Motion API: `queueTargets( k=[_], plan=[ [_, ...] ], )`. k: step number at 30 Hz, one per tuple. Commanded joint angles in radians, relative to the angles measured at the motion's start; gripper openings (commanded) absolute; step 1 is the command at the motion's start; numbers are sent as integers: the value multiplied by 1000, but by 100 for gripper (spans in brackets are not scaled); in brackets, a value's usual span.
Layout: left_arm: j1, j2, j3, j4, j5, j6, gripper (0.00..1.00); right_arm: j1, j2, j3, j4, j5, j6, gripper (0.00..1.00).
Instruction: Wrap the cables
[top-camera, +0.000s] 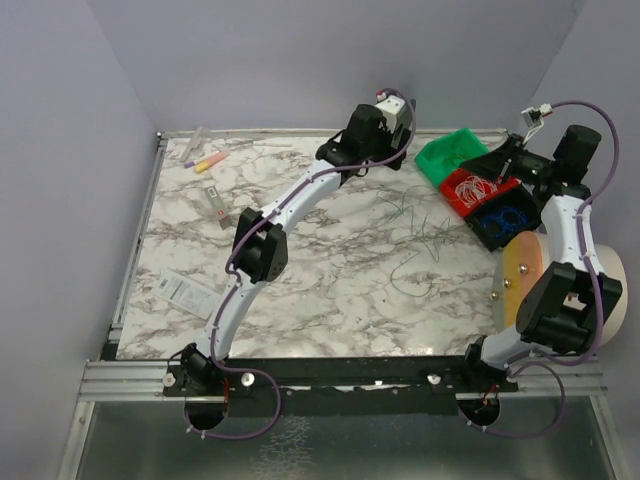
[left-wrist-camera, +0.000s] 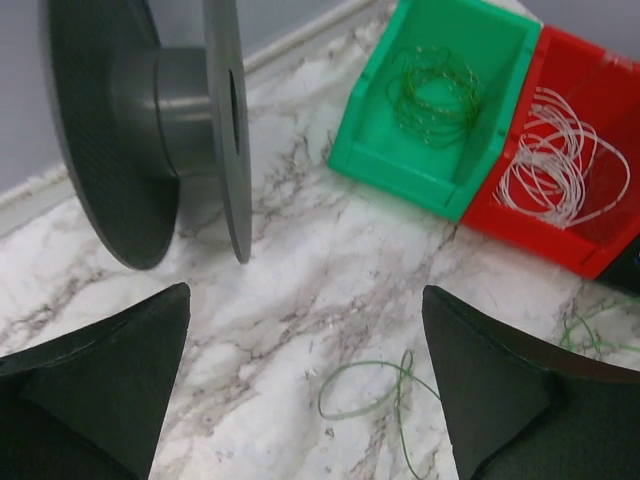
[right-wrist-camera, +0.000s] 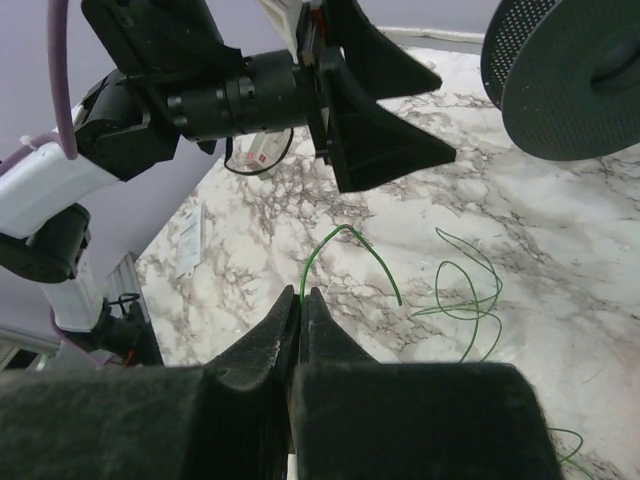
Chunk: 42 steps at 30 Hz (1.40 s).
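The cables are thin wires. Loose green ones (top-camera: 420, 240) lie on the marble table right of centre. My right gripper (right-wrist-camera: 300, 293) is shut on one green cable (right-wrist-camera: 345, 232), which arcs up out of the fingertips and ends free above the table. In the top view the right gripper (top-camera: 497, 160) hangs by the bins. My left gripper (left-wrist-camera: 305, 390) is open over a green loop (left-wrist-camera: 370, 390) on the table and holds nothing; from above it (top-camera: 392, 152) sits at the back middle. A black spool (left-wrist-camera: 150, 130) stands just beyond it.
A green bin (left-wrist-camera: 440, 170) holds green coils, a red bin (left-wrist-camera: 590, 240) holds white coils, and a black bin with blue coils (top-camera: 505, 215) sits beside them. A large roll (top-camera: 600, 285) stands at the right edge. Packets (top-camera: 185, 290) and markers (top-camera: 208, 160) lie at the left.
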<state>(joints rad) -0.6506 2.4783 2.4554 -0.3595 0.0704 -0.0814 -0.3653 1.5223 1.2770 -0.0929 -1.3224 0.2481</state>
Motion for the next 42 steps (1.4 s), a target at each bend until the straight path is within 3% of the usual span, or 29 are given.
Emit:
queueTargets(
  k=[1,15,18,24,28,29,30,35,39,42],
  plan=[
    [12,67,103,112,-139,41,97,3,-31,-1,27,-52,38,1],
    [5,255,232,282,-91,103,91,3,-76,-33,-13,-35,-41,0],
    [7,288,251,306,-90,104,86,3,-76,-38,-14,-38,-44,1],
    [6,344,285,329,-2,112,56,5,-60,-47,-2,-37,-30,1],
    [5,342,285,300,52,157,11,5,-56,-60,57,-13,39,0],
    [6,331,276,287,54,175,1,5,-57,-66,79,-6,65,1],
    [9,313,260,270,58,194,0,5,-57,-70,97,2,88,1],
    [40,133,116,138,167,319,0,15,-39,-59,169,52,221,0],
    [46,-140,-118,-29,216,515,0,56,17,8,180,57,366,0],
    [34,-330,-283,-98,127,619,0,111,59,44,224,40,484,0]
  ],
)
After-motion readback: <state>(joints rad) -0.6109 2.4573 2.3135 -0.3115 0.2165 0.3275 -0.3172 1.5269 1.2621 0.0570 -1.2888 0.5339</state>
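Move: Ahead of the open left hand stands the spool on its rims, its middle about 13 cm farther out, 4 cm to the right and 7 cm lower. The green bin lies some 16 cm right and 3 cm ahead of that hand, the red bin 22 cm right and 3 cm back, both about 13 cm below it. From the right hand, still pinching the green cable, the spool is roughly 22 cm ahead, 15 cm left and 17 cm down. Reaching forward some 6 cm in a small arc, up 4 cm and then down about 9 cm while easing a little right, the left hand brings its open fingers astride the spool's nearer right-hand flange and shuts them on the rim. It then draws the gripped flange back about 6 cm and some 5 cm to the left, rolling its left side up and turning clockwise about 15 degrees. ##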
